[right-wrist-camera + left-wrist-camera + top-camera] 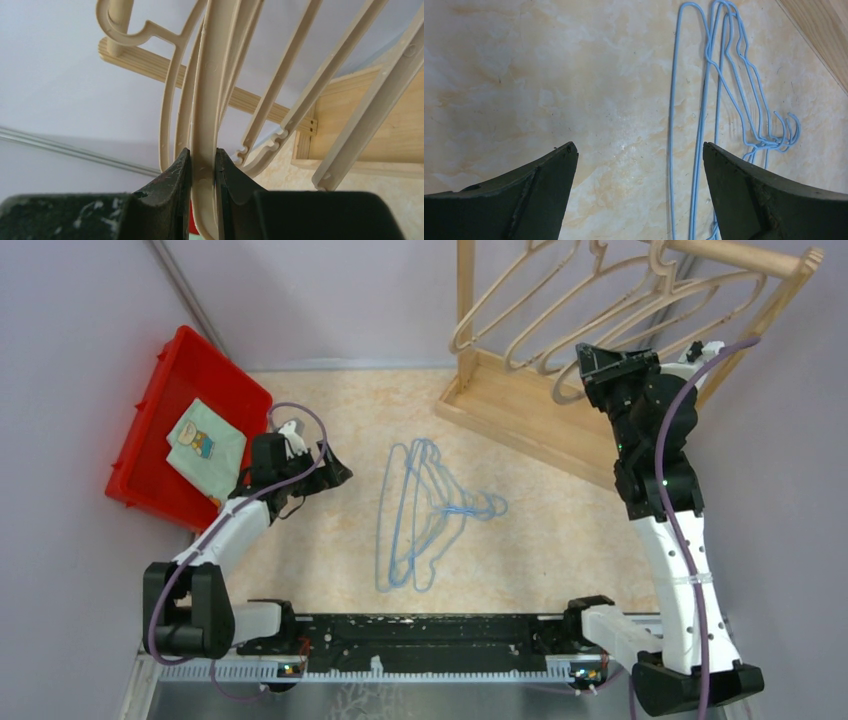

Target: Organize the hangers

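Observation:
Several thin light-blue wire hangers (425, 508) lie in a loose pile on the marbled table, hooks pointing right; they also show in the left wrist view (719, 100). Several beige hangers (560, 310) hang on the wooden rack's rail (740, 255). My left gripper (335, 472) is open and empty, low over the table just left of the blue pile; its jaws (638, 150) stand wide apart. My right gripper (590, 365) is raised at the rack and shut on the lower edge of a beige hanger (207, 90), fingers (180, 175) pressing both sides.
A red bin (185, 425) with a folded pale-green cloth (205, 445) stands at the left, behind my left arm. The wooden rack's base (530, 410) and upright post (466, 300) occupy the back right. Walls close in on both sides.

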`<state>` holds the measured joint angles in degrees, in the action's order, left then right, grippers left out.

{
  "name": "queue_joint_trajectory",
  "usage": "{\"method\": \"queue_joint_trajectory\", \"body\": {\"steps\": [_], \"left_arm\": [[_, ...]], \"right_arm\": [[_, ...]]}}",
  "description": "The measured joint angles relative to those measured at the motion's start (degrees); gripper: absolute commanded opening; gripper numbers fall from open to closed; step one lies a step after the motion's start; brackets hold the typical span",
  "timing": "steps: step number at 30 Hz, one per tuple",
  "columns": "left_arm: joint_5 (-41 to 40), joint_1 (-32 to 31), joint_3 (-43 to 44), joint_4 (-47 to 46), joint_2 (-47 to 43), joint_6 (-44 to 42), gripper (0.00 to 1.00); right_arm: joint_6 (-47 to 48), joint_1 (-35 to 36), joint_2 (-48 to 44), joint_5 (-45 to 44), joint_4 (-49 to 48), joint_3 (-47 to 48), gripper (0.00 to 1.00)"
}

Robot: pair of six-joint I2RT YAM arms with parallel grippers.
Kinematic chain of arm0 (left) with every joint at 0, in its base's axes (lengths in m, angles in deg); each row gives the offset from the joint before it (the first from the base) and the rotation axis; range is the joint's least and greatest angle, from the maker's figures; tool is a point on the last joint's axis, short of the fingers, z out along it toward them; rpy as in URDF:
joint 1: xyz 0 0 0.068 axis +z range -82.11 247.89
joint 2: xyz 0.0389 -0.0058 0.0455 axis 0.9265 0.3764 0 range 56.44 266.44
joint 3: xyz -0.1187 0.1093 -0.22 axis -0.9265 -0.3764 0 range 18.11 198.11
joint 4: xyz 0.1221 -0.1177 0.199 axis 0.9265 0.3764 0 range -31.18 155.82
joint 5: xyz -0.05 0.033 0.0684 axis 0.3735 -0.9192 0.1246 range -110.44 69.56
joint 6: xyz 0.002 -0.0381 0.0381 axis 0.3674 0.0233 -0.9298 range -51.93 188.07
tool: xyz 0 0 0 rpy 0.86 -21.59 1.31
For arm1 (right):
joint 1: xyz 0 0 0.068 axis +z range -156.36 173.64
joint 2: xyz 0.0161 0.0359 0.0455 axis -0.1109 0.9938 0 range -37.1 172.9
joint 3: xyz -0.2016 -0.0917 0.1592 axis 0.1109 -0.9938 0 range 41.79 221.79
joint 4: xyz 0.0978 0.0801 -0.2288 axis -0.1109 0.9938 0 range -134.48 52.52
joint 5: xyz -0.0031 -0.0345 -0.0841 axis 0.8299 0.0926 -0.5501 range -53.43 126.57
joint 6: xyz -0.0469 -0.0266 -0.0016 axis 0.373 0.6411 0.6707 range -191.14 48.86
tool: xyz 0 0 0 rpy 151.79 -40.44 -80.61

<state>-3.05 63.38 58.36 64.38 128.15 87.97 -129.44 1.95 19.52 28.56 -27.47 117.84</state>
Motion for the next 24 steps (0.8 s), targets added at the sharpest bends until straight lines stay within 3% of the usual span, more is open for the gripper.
{"method": "queue_joint_trajectory", "body": {"steps": [15,24], "left_arm": [[-0.02,0.00,0.00,0.04,0.66,-0.31,1.00],[-0.33,0.00,0.00,0.09,0.66,-0.44,1.00]], "right_arm": [[-0.90,-7.45,-0.76,0.76,-2.43,-0.39,0.00],[-4.87,-15.56,-0.85,9.66,-5.51,-5.33,0.00]]}}
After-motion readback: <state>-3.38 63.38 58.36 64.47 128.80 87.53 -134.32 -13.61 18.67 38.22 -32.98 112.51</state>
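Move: The right hand still holds the last wooden hanger by the near end of its bottom bar; the free stretch of rod for its hook lies about 12 cm ahead, 17 cm to the right and some 15 cm above. The next hanging hanger's near end is roughly level with the hand, 7 cm to its left; the rack's right post top is some 35 cm right, 7 cm ahead and 13 cm up. From the left hand, that rod spot is about 12 cm ahead, 63 cm right, 50 cm up. Keep the right gripper shut on the hanger's end. Raise it a little, 1 to 2 cm, then carry the hanger about 6 cm to the right along the rod, away from the hangers already hung and towards the right post. While still going right, sink nearly 3 cm from the top of the lift, with the wrist swinging slightly clockwise. ##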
